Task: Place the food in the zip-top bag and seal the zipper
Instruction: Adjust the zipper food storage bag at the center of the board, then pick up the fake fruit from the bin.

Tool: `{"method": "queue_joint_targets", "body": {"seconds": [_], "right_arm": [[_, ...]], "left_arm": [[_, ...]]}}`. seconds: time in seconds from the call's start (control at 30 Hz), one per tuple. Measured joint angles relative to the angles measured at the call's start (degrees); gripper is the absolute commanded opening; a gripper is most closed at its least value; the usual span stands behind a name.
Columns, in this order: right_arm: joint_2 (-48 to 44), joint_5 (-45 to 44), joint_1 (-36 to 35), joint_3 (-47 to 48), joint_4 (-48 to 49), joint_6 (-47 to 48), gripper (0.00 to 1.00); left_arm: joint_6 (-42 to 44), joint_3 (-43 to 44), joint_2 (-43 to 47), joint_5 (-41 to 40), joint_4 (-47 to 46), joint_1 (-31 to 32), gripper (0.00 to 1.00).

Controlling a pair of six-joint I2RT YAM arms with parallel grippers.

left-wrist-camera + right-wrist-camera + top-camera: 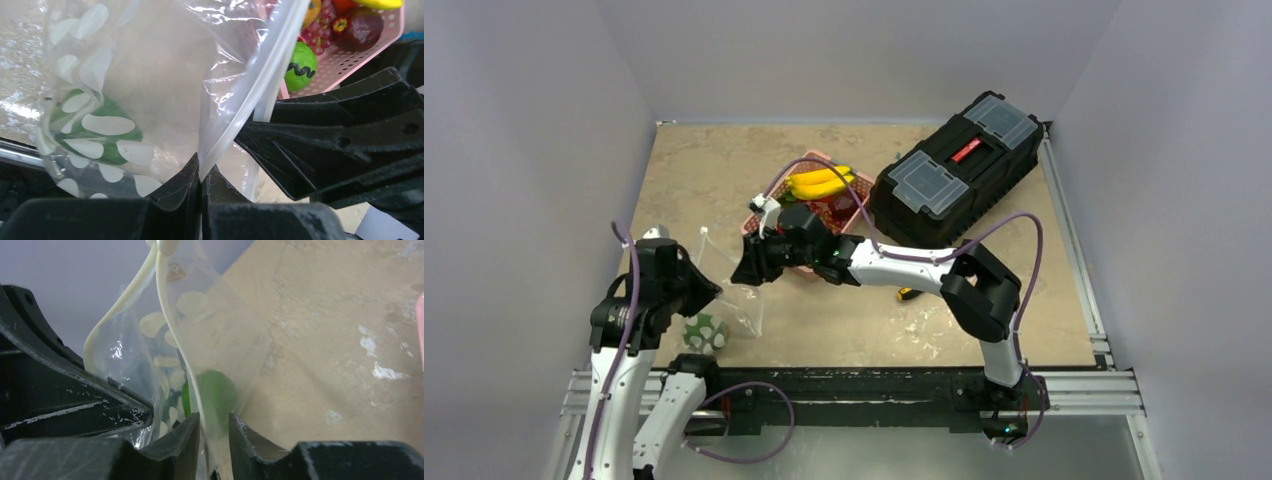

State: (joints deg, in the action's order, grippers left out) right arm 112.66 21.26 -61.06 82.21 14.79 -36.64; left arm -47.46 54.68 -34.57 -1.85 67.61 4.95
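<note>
The zip-top bag [730, 302] hangs between my two grippers, clear on top, with its white-spotted bottom [95, 131] low at the left. My left gripper [201, 172] is shut on the zipper [259, 85] at the bag's mouth edge. My right gripper [214, 421] stands slightly open, the bag's other mouth edge running loose through the gap. In the top view the left gripper [712, 290] and right gripper [744, 268] sit close together. A green round piece is already in the bag; the rest of the food stays in the pink basket [764, 212]: yellow bananas [822, 183], another green round piece [300, 65], grapes [325, 30].
A large black toolbox [954, 170] lies at the back right, right beside the basket. A small orange-tipped tool [906, 294] lies on the table under my right arm. Grey walls close in the table on three sides.
</note>
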Motion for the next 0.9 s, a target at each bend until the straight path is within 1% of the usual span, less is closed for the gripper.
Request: {"method": "queue_joint_targets", "body": {"seconds": [0.1,0.17,0.33,0.4,0.53,0.63,0.67,0.73,0.9], "right_arm": [[-0.50,-1.70,0.00,0.90,-5.27,3.43,0.50],[-1.92,-2.97,0.09,1.11,-8.35,5.97,0.58],[-7.26,-5.53,1.05,1.86,-14.58,10.93,0.72],[-10.71,-6.43,2.89,2.75,-15.67,12.26,0.78],[-13.57,-9.29,7.23,3.89,-16.83,14.34,0.90],[-12.44,-13.35,10.05,5.64,-19.91,16.04,0.94],[-11.19,-15.02,10.62,6.88,-21.46,16.61,0.94],[-7.91,-18.25,10.95,9.84,-24.48,17.49,0.99],[1.16,-25.62,10.36,17.05,-32.57,18.34,0.99]], "left_arm": [[0.22,-1.66,-1.55,1.75,-1.29,0.00,0.00],[0.39,-2.03,-1.42,2.40,-1.92,0.00,0.00],[1.05,-2.01,-0.57,3.23,-3.10,0.00,0.00],[1.31,-1.99,-0.76,3.39,-3.37,0.00,0.00],[1.75,-1.70,-1.51,3.78,-3.61,0.00,0.00],[2.05,-1.66,-1.86,4.22,-3.76,0.00,0.00],[2.08,-1.66,-1.92,4.35,-3.76,0.00,0.00],[2.08,-1.66,-2.03,4.72,-3.78,0.00,0.00],[2.05,-1.66,-2.23,5.90,-3.82,0.00,0.00]]}}
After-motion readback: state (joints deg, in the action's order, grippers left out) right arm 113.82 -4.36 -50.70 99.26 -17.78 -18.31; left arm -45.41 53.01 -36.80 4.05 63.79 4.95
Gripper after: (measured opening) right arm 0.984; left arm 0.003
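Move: The food in the basket is where my right hand heads: the orange fruit lies about 15 cm ahead, 10 cm right and 14 cm below. From that hand the red pomegranate is about 13 cm ahead and 4 right, the green melon 9 ahead and 12 right, the bananas 23 ahead and 15 right, all some 13 cm down. From my left hand, which grips the bag's zipper edge, the orange fruit is roughly 18 cm ahead, 14 right, 15 below. My right fingers, already parted around the edge of the bag's mouth, open nearly wide and come free as I sweep forward about 16 cm and right 10, arching up some 8 cm and back down over the basket, the fingers turning clockwise and tipping lower. My left hand keeps its pinch on the zipper edge, easing a couple of centimetres right. ##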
